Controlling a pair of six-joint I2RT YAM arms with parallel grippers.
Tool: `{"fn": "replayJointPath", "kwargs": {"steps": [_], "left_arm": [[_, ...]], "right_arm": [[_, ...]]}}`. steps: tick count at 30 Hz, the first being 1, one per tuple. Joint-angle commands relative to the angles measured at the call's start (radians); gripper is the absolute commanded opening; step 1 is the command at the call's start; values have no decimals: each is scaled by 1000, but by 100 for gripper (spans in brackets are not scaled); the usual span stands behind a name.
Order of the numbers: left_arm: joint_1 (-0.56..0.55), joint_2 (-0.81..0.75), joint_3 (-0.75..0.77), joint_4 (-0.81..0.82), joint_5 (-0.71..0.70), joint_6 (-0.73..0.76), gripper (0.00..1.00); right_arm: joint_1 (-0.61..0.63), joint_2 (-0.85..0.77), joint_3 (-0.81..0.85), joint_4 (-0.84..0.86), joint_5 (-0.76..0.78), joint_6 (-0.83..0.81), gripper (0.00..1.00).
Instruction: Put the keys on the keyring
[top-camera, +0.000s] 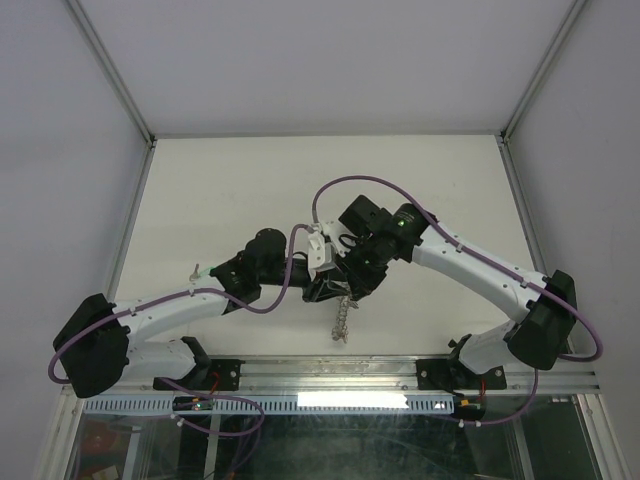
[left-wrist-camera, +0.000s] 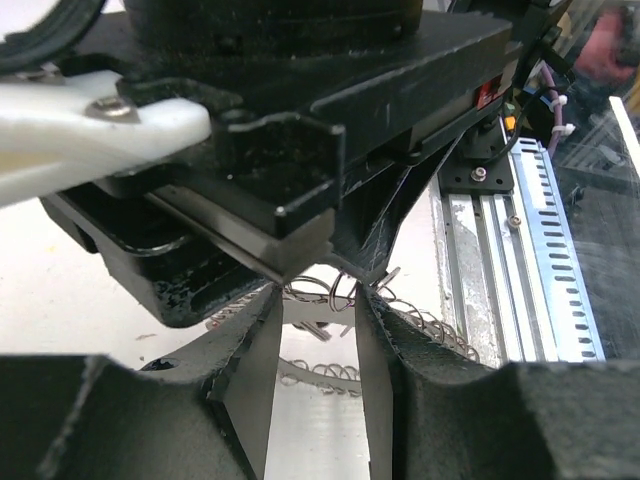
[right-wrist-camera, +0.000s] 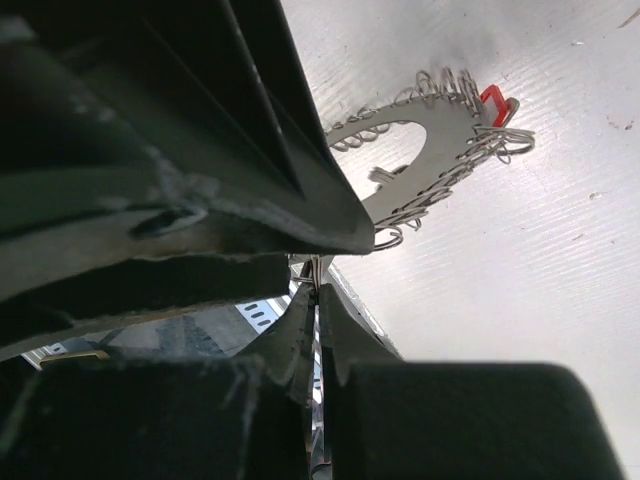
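The keyring (top-camera: 342, 320) hangs edge-on above the table, just below where my two grippers meet. In the right wrist view the keyring (right-wrist-camera: 440, 140) is a flat grey ring with a fringe of wire loops, and a red key head (right-wrist-camera: 493, 100) sticks out at its far rim. My right gripper (right-wrist-camera: 318, 290) is shut on a thin wire loop at the ring's near edge. My left gripper (left-wrist-camera: 320, 292) has its jaws partly apart, with fringe loops showing in the gap between the tips. The keyring (left-wrist-camera: 318, 372) lies beyond them. Other keys are too small to tell apart.
The right gripper's black body (left-wrist-camera: 300, 150) fills the top of the left wrist view, close above my left fingers. An aluminium rail (top-camera: 330, 372) runs along the table's near edge. The white table (top-camera: 250, 190) is bordered by frame posts at the back corners.
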Motion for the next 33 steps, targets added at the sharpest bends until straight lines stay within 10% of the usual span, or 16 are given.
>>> {"fn": "replayJointPath", "kwargs": {"steps": [1, 22, 33], "left_arm": [[-10, 3, 45, -34, 11, 44, 34], [-26, 60, 73, -41, 71, 53, 25], [-34, 75, 87, -58, 83, 62, 0]], "right_arm": [[10, -40, 20, 28, -9, -9, 0], [13, -54, 10, 62, -19, 2, 0], [13, -69, 2, 75, -17, 7, 0]]}}
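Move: A thin wire loop of the keyring, held upright in the right fingertips, stands between the left hand's open fingers, about 1 cm below, 1 cm to the right and 1 cm back of its hand point. The right fingertips are some 2 cm to the left hand's right, 1 cm back and 2 cm lower. The keyring's body hangs about 5 cm back and 5 cm below the left hand, about level sideways. From the right hand the loop is right at its tips. Down by a little over 1 cm, then slightly back and to the right, the left hand settles around the wire loop at the right fingertips, with hardly any turn of the wrist. Its fingers, about a third open, start narrowing midway and snap fully shut at the end, pinching the wire. The right hand stays in place and keeps its grip. ##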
